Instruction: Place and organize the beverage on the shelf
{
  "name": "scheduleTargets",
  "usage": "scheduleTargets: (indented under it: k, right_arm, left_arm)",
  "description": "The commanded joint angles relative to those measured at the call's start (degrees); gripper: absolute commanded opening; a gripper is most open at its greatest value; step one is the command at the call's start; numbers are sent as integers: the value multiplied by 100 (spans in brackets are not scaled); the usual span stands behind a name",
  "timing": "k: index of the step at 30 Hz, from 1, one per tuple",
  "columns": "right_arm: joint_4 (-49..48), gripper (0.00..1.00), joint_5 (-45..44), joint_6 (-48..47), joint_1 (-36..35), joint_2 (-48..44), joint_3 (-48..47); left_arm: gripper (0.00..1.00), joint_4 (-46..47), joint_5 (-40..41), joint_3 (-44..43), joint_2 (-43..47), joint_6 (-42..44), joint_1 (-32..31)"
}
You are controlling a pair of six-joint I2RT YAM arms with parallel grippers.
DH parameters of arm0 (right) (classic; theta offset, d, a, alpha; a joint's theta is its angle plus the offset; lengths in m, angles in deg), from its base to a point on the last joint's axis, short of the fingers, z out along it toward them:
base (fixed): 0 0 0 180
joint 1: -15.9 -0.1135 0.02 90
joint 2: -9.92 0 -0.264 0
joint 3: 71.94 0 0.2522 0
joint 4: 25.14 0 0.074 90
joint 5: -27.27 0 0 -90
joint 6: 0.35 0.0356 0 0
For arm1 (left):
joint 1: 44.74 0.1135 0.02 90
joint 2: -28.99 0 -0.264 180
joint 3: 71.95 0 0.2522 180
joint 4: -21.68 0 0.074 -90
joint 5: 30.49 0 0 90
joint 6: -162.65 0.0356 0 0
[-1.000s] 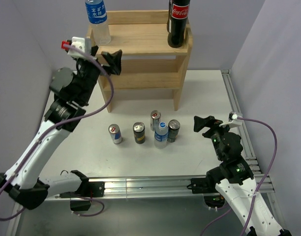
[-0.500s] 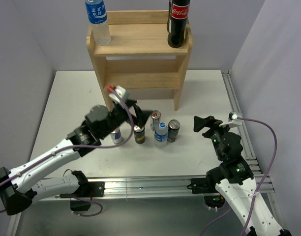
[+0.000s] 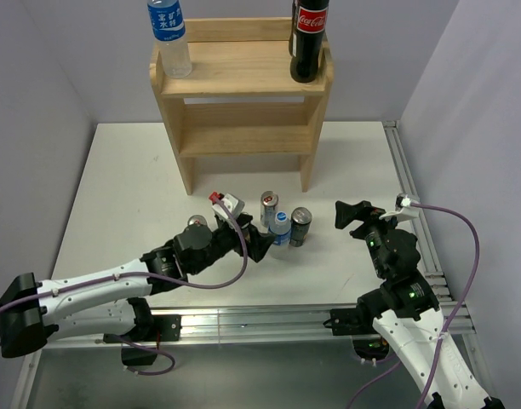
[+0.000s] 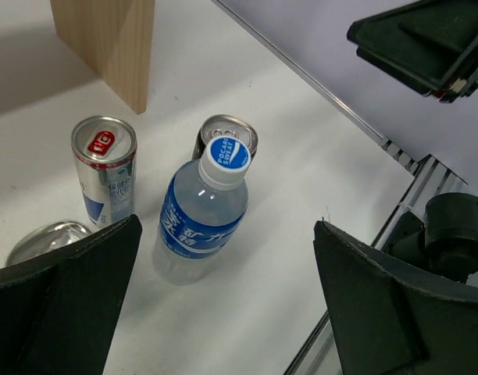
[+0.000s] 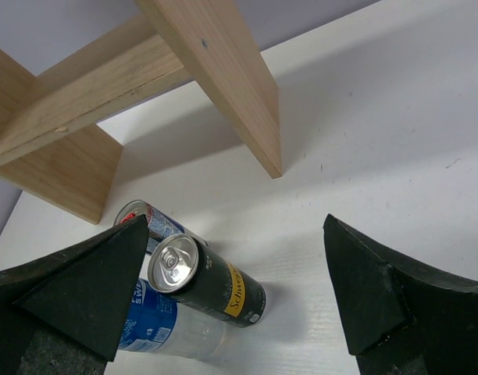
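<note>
The pale wood shelf [image 3: 243,77] stands at the back, with a clear water bottle [image 3: 169,38] and a cola bottle [image 3: 309,38] on its top board. A small blue-capped bottle [image 3: 280,232] [image 4: 204,211] stands on the table among a silver can [image 3: 269,207] [image 4: 105,168], a black can [image 3: 300,226] [image 5: 212,285] and a can top [image 4: 48,238]. My left gripper [image 3: 259,244] [image 4: 227,234] is low and open, with the small bottle just ahead of its jaws. My right gripper [image 3: 356,213] [image 5: 237,234] hangs open to the right of the cans, holding nothing.
Another can [image 3: 197,223] peeks out behind the left arm. The shelf's front right leg [image 4: 106,43] [image 5: 223,78] stands just behind the cans. A metal rail [image 3: 418,221] runs along the table's right edge, near the right arm.
My left arm has swung down from beside the shelf's top to low over the table, ending at the group of cans. The right arm has not moved.
</note>
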Motion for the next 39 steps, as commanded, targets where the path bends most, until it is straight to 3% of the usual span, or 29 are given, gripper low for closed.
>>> scheduleTargets:
  k: [1, 12, 31, 39]
  right_arm:
    - [-98, 100, -46, -22, -34, 12, 22]
    - [-107, 100, -20, -30, -34, 47, 22]
    - [-151, 100, -11, -30, -34, 179, 22]
    - [-186, 100, 59, -30, -34, 205, 30]
  left_arm:
    - [99, 687, 115, 203, -187, -210, -114]
    - [99, 1769, 439, 783, -1048, -439, -386]
    - [98, 3140, 554, 652, -2789, -483, -475]
    - [95, 4141, 510, 705, -3658, -571, -475]
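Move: The Pocari Sweat bottle stands about 8 cm ahead of the left hand and 6 cm to its right, its middle some 14 cm lower. Around the bottle, the dark can is 6 cm to its right and 2 cm farther out, the red-topped can 3 cm left and 8 cm farther, and the gold-banded can 10 cm left and 2 cm farther, all with middles some 18 cm below the left hand. From the right hand the bottle is about 16 cm left, 1 cm ahead and 14 cm down. The Pocari Sweat bottle is approached from above its near-left side: the left hand sinks about 15 cm while easing some 5 cm to the right, bringing the fingers down from above the cap to the height of the bottle's body. The fingers tip down by 5 to 10 degrees and stay practically wide open, not yet closed on the bottle. ##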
